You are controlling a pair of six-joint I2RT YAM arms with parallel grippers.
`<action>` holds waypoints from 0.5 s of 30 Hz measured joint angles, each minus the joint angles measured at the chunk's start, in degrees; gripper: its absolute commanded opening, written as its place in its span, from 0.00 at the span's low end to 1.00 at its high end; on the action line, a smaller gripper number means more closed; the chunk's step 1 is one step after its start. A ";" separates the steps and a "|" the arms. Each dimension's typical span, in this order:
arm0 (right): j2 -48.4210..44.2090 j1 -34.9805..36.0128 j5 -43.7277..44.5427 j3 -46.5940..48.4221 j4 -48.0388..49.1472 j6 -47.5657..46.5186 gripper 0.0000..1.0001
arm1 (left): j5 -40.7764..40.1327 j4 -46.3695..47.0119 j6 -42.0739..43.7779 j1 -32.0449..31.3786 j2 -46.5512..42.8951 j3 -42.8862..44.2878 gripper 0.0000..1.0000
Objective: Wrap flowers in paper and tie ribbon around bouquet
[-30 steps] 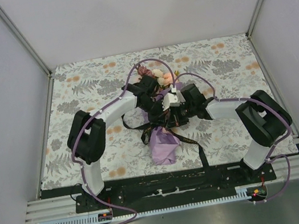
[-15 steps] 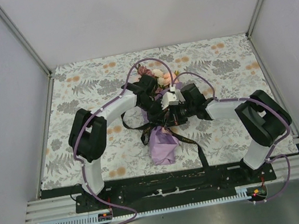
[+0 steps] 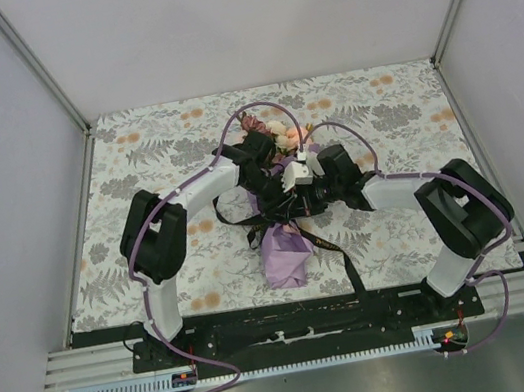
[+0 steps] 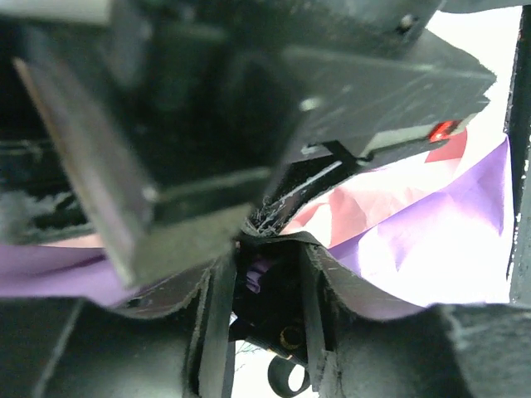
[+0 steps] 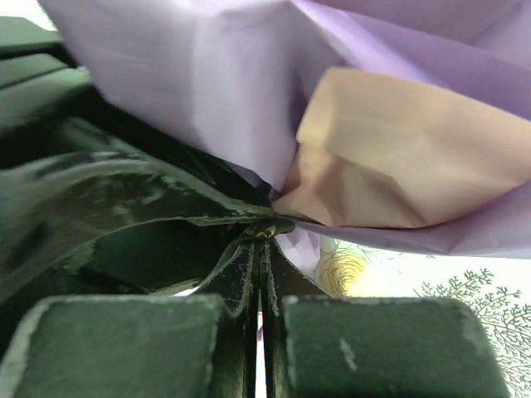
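Observation:
The bouquet [image 3: 284, 249] lies mid-table, a lilac paper [image 3: 289, 262] cone with its narrow end toward me and the flowers [image 3: 271, 133] sticking out at the far end. The black ribbon [image 3: 243, 222] loops around the cone's middle, and one tail trails near-right [image 3: 351, 263]. My left gripper [image 3: 266, 181] [image 4: 267, 259] sits over the cone with its jaws apart, dark ribbon showing in the gap. My right gripper [image 3: 299, 200] [image 5: 264, 242] is shut, pinching the ribbon [image 5: 270, 225] at its tips against the paper [image 5: 207, 75].
The floral tablecloth [image 3: 151, 144] covers the table, walled left, right and behind. Both arms cross over the bouquet with purple cables [image 3: 266, 106] arching above. The black base rail [image 3: 285, 324] runs along the near edge.
My left gripper's jaws have come apart from shut. My right gripper has shifted slightly toward the bouquet's middle and stays shut. The bouquet has barely moved.

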 measured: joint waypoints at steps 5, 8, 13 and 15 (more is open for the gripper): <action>-2.23 0.00 -0.79 -0.72 2.25 -0.37 0.00 | -0.07 -0.15 0.50 0.28 0.11 0.02 0.29; -2.78 -0.07 -0.81 -1.03 2.75 -1.25 0.00 | 0.17 -0.20 0.94 0.42 0.11 0.31 0.18; -2.91 -0.28 -0.85 -1.60 2.71 -2.78 0.00 | -0.13 -0.11 0.98 1.38 0.11 0.31 0.02; -3.08 -0.24 -0.98 -1.73 2.91 -2.95 0.06 | 0.13 0.02 1.01 1.88 0.09 0.31 0.02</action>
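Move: The black ribbon at the bouquet's tie lies between my left hand's open fingertips, only about 1 cm ahead and level in height. From this hand, the flower heads are some 15 cm straight ahead and the paper's lower end is about 9 cm back and 1 cm left, roughly 3 cm lower. My right hand, already shut on the ribbon, has the tie about 1 cm to its left, level with it. I close my left fingers from nearly half open to shut, pinching the black ribbon at the tie, and while they shut I ease that hand about 1 cm forward and slightly left. My right hand keeps its fingers shut on the ribbon and lifts nearly 2 cm, its fingertips tipping up about 5 degrees, then stays up there close beside the left tips. ##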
